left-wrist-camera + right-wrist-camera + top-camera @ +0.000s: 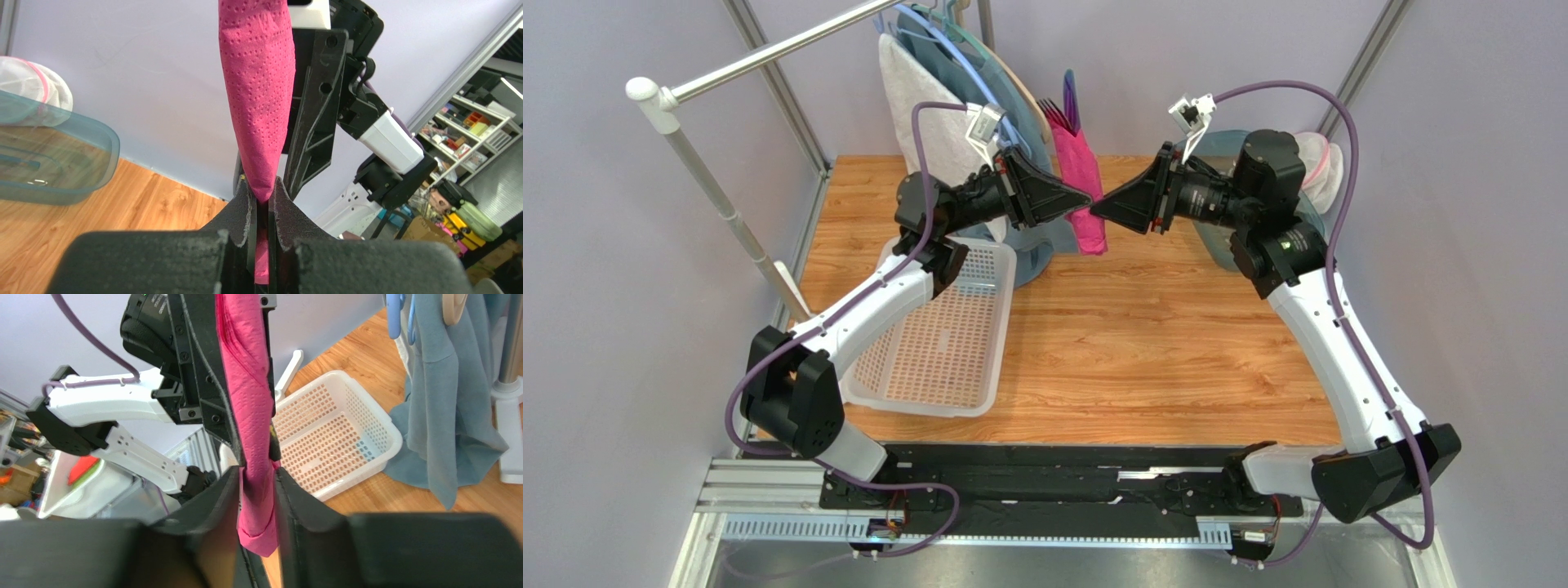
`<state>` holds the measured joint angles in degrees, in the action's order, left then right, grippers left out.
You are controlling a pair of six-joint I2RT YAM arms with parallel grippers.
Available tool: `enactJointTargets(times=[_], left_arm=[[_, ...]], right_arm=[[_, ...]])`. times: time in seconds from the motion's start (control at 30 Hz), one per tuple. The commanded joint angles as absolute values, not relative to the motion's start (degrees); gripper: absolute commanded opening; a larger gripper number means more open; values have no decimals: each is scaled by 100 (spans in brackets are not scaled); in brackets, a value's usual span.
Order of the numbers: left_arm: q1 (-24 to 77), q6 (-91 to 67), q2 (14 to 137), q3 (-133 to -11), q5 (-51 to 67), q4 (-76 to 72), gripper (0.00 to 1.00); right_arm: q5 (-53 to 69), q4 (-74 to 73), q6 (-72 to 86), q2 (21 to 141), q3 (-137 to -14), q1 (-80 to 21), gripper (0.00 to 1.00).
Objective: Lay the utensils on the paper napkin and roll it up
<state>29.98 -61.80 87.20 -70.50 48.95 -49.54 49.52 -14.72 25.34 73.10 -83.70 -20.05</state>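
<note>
The paper napkin (1086, 184) is a rolled magenta bundle that hangs upright in the air over the back of the table. Purple utensils (1059, 118) stick out of its top, one with fork tines. My left gripper (1078, 201) comes at it from the left and is shut on the roll's lower end (258, 98), with paper pinched between its pads (263, 190). My right gripper (1097, 206) faces it from the right. Its fingers (258, 474) press on both sides of the roll (251, 398), whose folded tip hangs below them.
A white perforated basket (940, 343) lies at the left of the wooden table. Behind it a grey-white towel (913, 110) and a teal cloth (448, 398) hang on hangers. A clear teal tub (55, 159) stands at the back right. A white rail (719, 196) slants along the left edge.
</note>
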Motion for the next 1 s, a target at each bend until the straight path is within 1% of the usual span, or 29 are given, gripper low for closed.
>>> enactJointTargets(times=[0.0, 0.13, 0.27, 0.47, 0.53, 0.67, 0.83, 0.97], left_arm=[[3023, -6161, 8525, -6979, 5071, -5396, 0], [3023, -6135, 8552, -6978, 5045, -5405, 0], [3023, -6126, 8596, -7075, 4949, -5353, 0], [2997, -6143, 8675, -7207, 4826, -5203, 0], [2962, -6170, 8701, -7251, 4773, -5151, 0], [2944, -6187, 8771, -7391, 4772, -5159, 0], [2936, -6249, 8868, -7594, 4737, -5203, 0], [2944, -6302, 8930, -7682, 4720, -5194, 0]], right_arm=[[4808, -1002, 2751, 7400, -8824, -1986, 43], [4764, -976, 2874, 7497, -8956, -1986, 51], [4720, -809, 3076, 7462, -8825, -1978, 50], [4702, -782, 3200, 7226, -8377, -1986, 52], [4737, -878, 2936, 7076, -8096, -1986, 57], [4667, -941, 2865, 6864, -7796, -1995, 80], [4649, -765, 2865, 6891, -7655, -2092, 79], [4676, -537, 2979, 6952, -7506, -2180, 72]])
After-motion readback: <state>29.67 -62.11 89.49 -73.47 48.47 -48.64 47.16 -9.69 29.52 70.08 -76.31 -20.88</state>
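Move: The rolled napkin stands upright in the left fingers; its lower end hangs about 5 cm below them. From the right hand that end lies about 2 cm down and 1 cm left, just between or beside its part-open fingertips. The fork and knife tips rise about 14 cm above the right hand, 3 cm left and 2 cm ahead. The empty white basket sits some 26 cm left, level with it, about 38 cm below. Right fingers open wide, rising about 2 cm, then sinking some 4 by the napkin roll the left keeps pinching. ##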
